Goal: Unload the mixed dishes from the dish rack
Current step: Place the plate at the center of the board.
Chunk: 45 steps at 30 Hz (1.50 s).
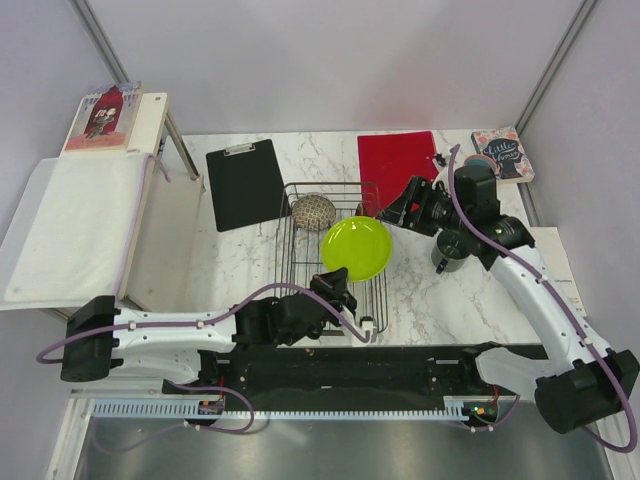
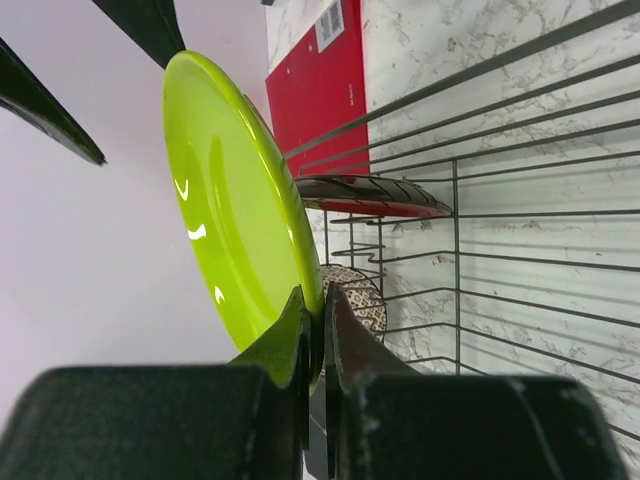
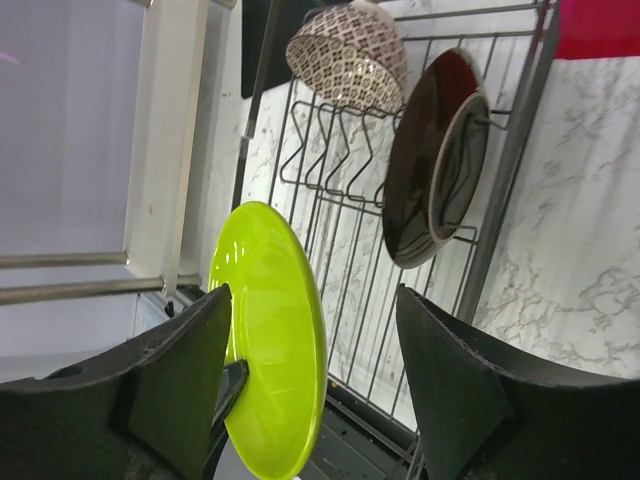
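Observation:
My left gripper (image 1: 337,287) (image 2: 318,300) is shut on the near rim of the lime-green plate (image 1: 357,248) (image 2: 230,200) and holds it roughly flat above the right part of the dish rack (image 1: 290,262) (image 2: 455,280). My right gripper (image 1: 398,212) (image 3: 312,295) is open and empty at the rack's right side, with the green plate (image 3: 270,340) between its fingers in the right wrist view. The beige mesh-patterned bowl (image 1: 312,211) (image 3: 350,50) and the dark red plate (image 3: 430,160) (image 2: 370,195) stand in the rack (image 3: 505,190). The grey mug (image 1: 450,252) stands on the table under my right arm. The pink cup is partly hidden behind my right arm, and the clear glass is out of view.
A black clipboard (image 1: 245,185) lies behind the rack on the left. A red folder (image 1: 398,160) and a book (image 1: 500,153) lie at the back right. A white side shelf (image 1: 75,225) with a book (image 1: 100,118) stands at the left.

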Motion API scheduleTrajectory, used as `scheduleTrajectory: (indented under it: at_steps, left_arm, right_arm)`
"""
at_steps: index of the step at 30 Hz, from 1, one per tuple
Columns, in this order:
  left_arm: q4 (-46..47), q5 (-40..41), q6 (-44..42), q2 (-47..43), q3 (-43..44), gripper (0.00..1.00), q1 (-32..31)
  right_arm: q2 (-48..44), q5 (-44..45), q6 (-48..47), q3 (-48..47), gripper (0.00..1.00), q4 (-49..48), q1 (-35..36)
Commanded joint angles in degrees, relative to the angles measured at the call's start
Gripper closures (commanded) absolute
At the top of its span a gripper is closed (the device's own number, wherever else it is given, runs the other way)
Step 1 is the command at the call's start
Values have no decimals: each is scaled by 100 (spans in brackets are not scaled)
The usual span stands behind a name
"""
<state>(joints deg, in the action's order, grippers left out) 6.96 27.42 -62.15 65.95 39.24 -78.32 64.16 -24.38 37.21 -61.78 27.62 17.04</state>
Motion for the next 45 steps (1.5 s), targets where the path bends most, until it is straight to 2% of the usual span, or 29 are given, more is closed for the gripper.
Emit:
scheduleTrajectory:
  at_steps: [1, 6, 9, 10, 12, 13, 15, 16, 17, 18, 20, 22, 23, 24, 26, 27, 30, 31, 33, 36, 37, 40, 45]
  left_arm:
    - [640, 18, -438, -74, 57, 98, -69]
    - [640, 27, -579, -65, 31, 98, -69]
    - [640, 27, -597, -83, 13, 98, -69]
    - [640, 27, -562, -83, 13, 98, -69]
    - [622, 27, -553, -109, 22, 98, -78]
    - [614, 35, -518, -100, 13, 98, -78]
    - [570, 70, -482, -92, 48, 98, -69]
    - [552, 140, -421, -83, 57, 98, -69]
    - [543, 176, -377, -83, 83, 98, -69]
    - [526, 228, -333, -57, 110, 98, -69]
    - [464, 395, -140, -30, 206, 95, -78]
    - [473, 509, 96, -39, 250, 84, -60]
    - [490, 562, 228, -39, 303, 69, -51]
    - [525, 615, 378, -47, 338, 42, -34]
    - [657, 939, 966, -56, 495, 21, 27]
    - [649, 1219, 1212, -56, 601, 1, 123]
    - [9, 1494, 2353, -47, 1137, 1, 326]
    - [-324, 1451, 2957, -56, 1303, 1, 492]
    - [-1008, 1380, 3566, -109, 1699, 1, 703]
    - [-1747, 1232, 4867, -240, 2104, 1, 1343]
    - [-1942, 1091, 5532, -284, 2192, 1, 1494]
    - [-2339, 555, 6344, -504, 2307, 1, 1907]
    - [-2375, 466, 6522, -803, 2044, 1, 1944]
  right_arm:
    - [157, -242, -153, -212, 27, -204, 264]
    - [263, -234, -328, -71, 31, -73, 563]
    - [237, -164, -434, -1, 43, 16, 652]
    - [211, -120, -460, 8, 53, 51, 669]
    - [185, 12, -478, 52, 63, 112, 669]
    - [150, 65, -495, 52, 72, 112, 669]
    - [114, 231, -513, 61, 80, 156, 669]
    - [71, 293, -513, 43, 92, 165, 669]
    - [44, 363, -496, 43, 98, 165, 669]
    - [26, 503, -478, 26, 100, 174, 678]
    - [-17, 636, -443, -18, 100, 174, 669]
    - [-9, 828, -408, -62, 100, 174, 652]
    - [-26, 899, -382, -106, 100, 139, 669]
    - [-35, 996, -303, -124, 100, 113, 669]
    - [-53, 1286, -197, -168, 100, -28, 661]
    - [-53, 1400, -58, -194, 100, -63, 652]
    - [26, 1673, 163, -317, 100, -326, 538]
    - [122, 1717, 329, -396, 100, -492, 424]
    - [263, 1779, 506, -510, 100, -669, 248]
    - [675, 1919, 866, -765, 100, -1029, -130]
    - [972, 2015, 936, -931, 100, -1152, -287]
    - [1666, 2586, 1279, -1230, 100, -1302, -612]
    - [2503, 3404, 1719, -1284, 100, -2101, -807]
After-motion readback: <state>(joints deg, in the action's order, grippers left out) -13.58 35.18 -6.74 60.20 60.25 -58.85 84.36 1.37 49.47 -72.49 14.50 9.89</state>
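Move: My left hand holds the green plate by its rim; the plate's middle lies about 6 cm ahead and 6 to the right of that hand, nearly level with it. From my open right hand the plate's middle is some 8 cm back, 10 to the left and 3 lower. The brown plate in the rack stands about 3 cm ahead and 7 left of my right hand, 16 below; the red board lies roughly 27 ahead, 8 right and 24 below. While my left hand holds the green plate nearly still, I ease my right hand about 3 cm left, a little back and down, and close its fingers on the far-right rim. Then my left fingers open wide and that hand pulls off up, left and forward, rolling strongly; my right swings the plate some 18 cm forward and 10 right, towards the red board, turning about 40 degrees clockwise. ##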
